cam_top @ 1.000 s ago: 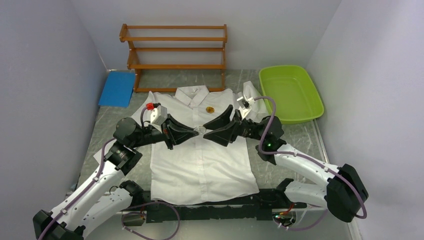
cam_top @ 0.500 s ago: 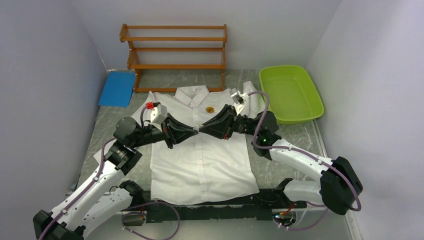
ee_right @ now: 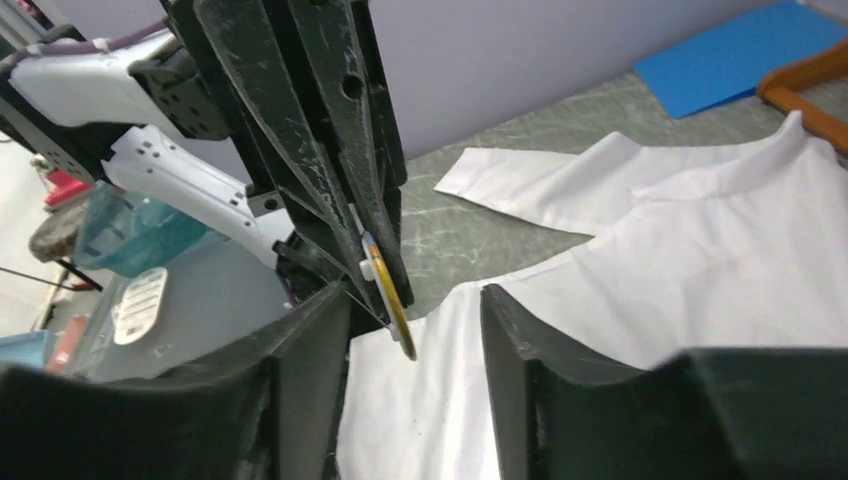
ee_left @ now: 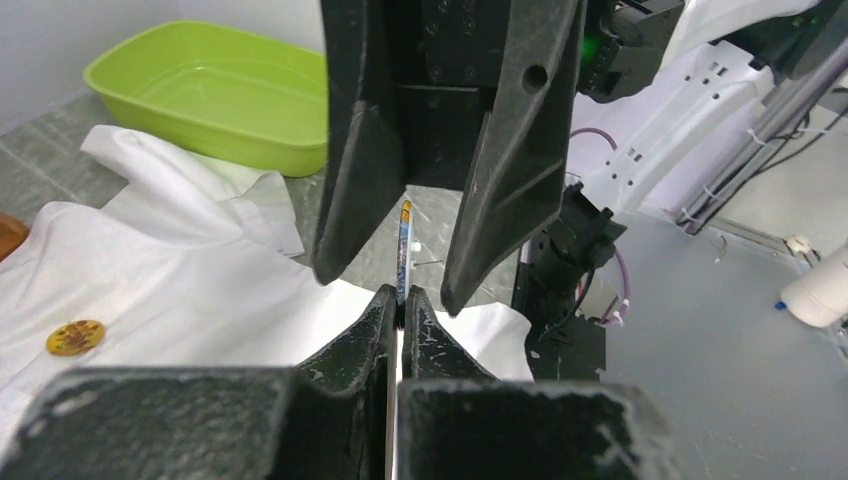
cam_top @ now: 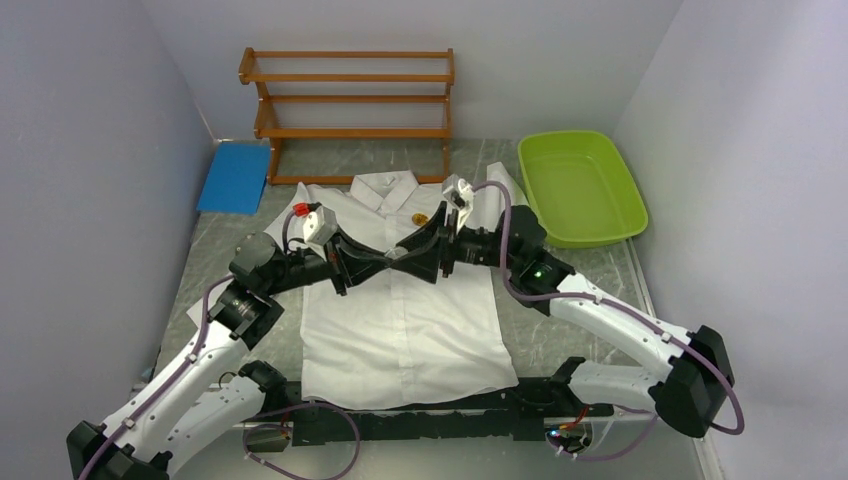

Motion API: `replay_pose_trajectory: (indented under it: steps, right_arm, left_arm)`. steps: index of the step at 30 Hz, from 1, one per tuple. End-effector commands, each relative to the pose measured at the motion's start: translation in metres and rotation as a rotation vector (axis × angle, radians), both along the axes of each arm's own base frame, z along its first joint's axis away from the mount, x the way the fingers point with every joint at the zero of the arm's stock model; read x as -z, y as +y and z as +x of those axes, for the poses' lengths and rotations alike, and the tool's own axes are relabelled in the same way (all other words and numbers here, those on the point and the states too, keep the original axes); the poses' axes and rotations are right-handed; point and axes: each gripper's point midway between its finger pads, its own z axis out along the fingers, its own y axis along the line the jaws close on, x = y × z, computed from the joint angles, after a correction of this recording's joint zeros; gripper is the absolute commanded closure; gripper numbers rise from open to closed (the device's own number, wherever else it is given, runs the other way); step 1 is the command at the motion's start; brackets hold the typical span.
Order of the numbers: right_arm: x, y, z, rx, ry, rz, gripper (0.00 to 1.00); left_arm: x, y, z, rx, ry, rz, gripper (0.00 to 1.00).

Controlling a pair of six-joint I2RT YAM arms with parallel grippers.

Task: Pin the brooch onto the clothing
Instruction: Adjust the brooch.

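Note:
The clothing, a white collared shirt (cam_top: pixel 400 330), lies flat on the table, buttons up. My left gripper (cam_top: pixel 396 259) hovers over its chest, shut on the brooch (ee_left: pixel 404 245), a thin disc seen edge-on with a gold rim (ee_right: pixel 386 292). My right gripper (cam_top: pixel 412 254) faces the left one tip to tip. It is open, its fingers (ee_left: pixel 335 250) standing on either side of the brooch without clamping it. In the right wrist view the brooch hangs close to the left finger (ee_right: pixel 320 320), with white cloth (ee_right: pixel 650 280) below.
A second gold disc (cam_top: pixel 421 218) sits on the shirt's chest below the collar, also visible in the left wrist view (ee_left: pixel 75 337). A green tray (cam_top: pixel 580 185) stands back right, a wooden rack (cam_top: pixel 350 100) at the back, a blue pad (cam_top: pixel 235 176) back left.
My right arm has swung left, bringing its jaws up to and around the brooch in the left gripper. The left arm has shifted slightly towards it, still shut.

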Motion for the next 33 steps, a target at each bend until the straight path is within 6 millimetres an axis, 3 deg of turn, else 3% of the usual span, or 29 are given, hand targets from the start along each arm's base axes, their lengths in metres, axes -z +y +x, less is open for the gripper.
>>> replay_pose_trajectory:
  steps: [1,2,3,7,12,18,23,33]
  right_arm:
    - [0.007,-0.014,-0.009,0.040,-0.112,-0.027,0.32]
    - [0.003,-0.018,-0.015,0.031,-0.143,-0.002,0.20]
    - [-0.004,-0.023,-0.020,0.031,-0.174,0.034,0.15]
    - [-0.013,-0.039,-0.030,0.065,-0.188,0.090,0.10]
    - [-0.029,-0.057,-0.014,0.236,-0.076,0.152,0.05]
    - [-0.034,-0.072,0.011,0.419,0.123,0.196,0.00]
    - [-0.032,-0.061,0.016,0.408,0.261,0.202,0.00]
    - [-0.022,-0.027,0.015,0.277,0.515,0.197,0.06]
  left_arm:
    - [-0.027,-0.003,-0.016,0.069,-0.108,-0.018,0.97]
    - [-0.025,-0.003,-0.015,0.063,-0.113,-0.009,0.97]
    - [-0.024,-0.002,-0.014,0.057,-0.119,-0.003,0.97]
    - [-0.018,0.000,-0.012,0.042,-0.150,0.028,0.97]
    - [-0.007,0.001,-0.006,0.031,-0.237,0.098,0.97]
    - [0.006,0.010,0.015,-0.029,-0.509,0.269,0.97]
    - [0.012,0.018,0.031,-0.076,-0.794,0.382,0.97]
    - [-0.003,0.034,0.048,-0.243,-1.349,0.527,0.97]
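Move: The brooch sits in the left gripper's tips, about 2 cm to the right of the left hand point and level with it. It also lies between the right fingers, practically at that hand's own point. The yellow brooch on the shirt is some 28 cm ahead of the left hand, 6 cm to its right and roughly 23 cm below. The shirt collar stands about 10 cm farther out than that one and 9 cm to its left. Keep the brooch pinched in the left gripper and roll that wrist some 60 degrees so its forward side comes up and over, tips dipping, while easing forward about 4 cm, slightly left and down. Finish opening the right gripper wide, back it off right and rearward about 5 cm, then swing it forward again with its fingers yawing clockwise, ending just right of the brooch. ##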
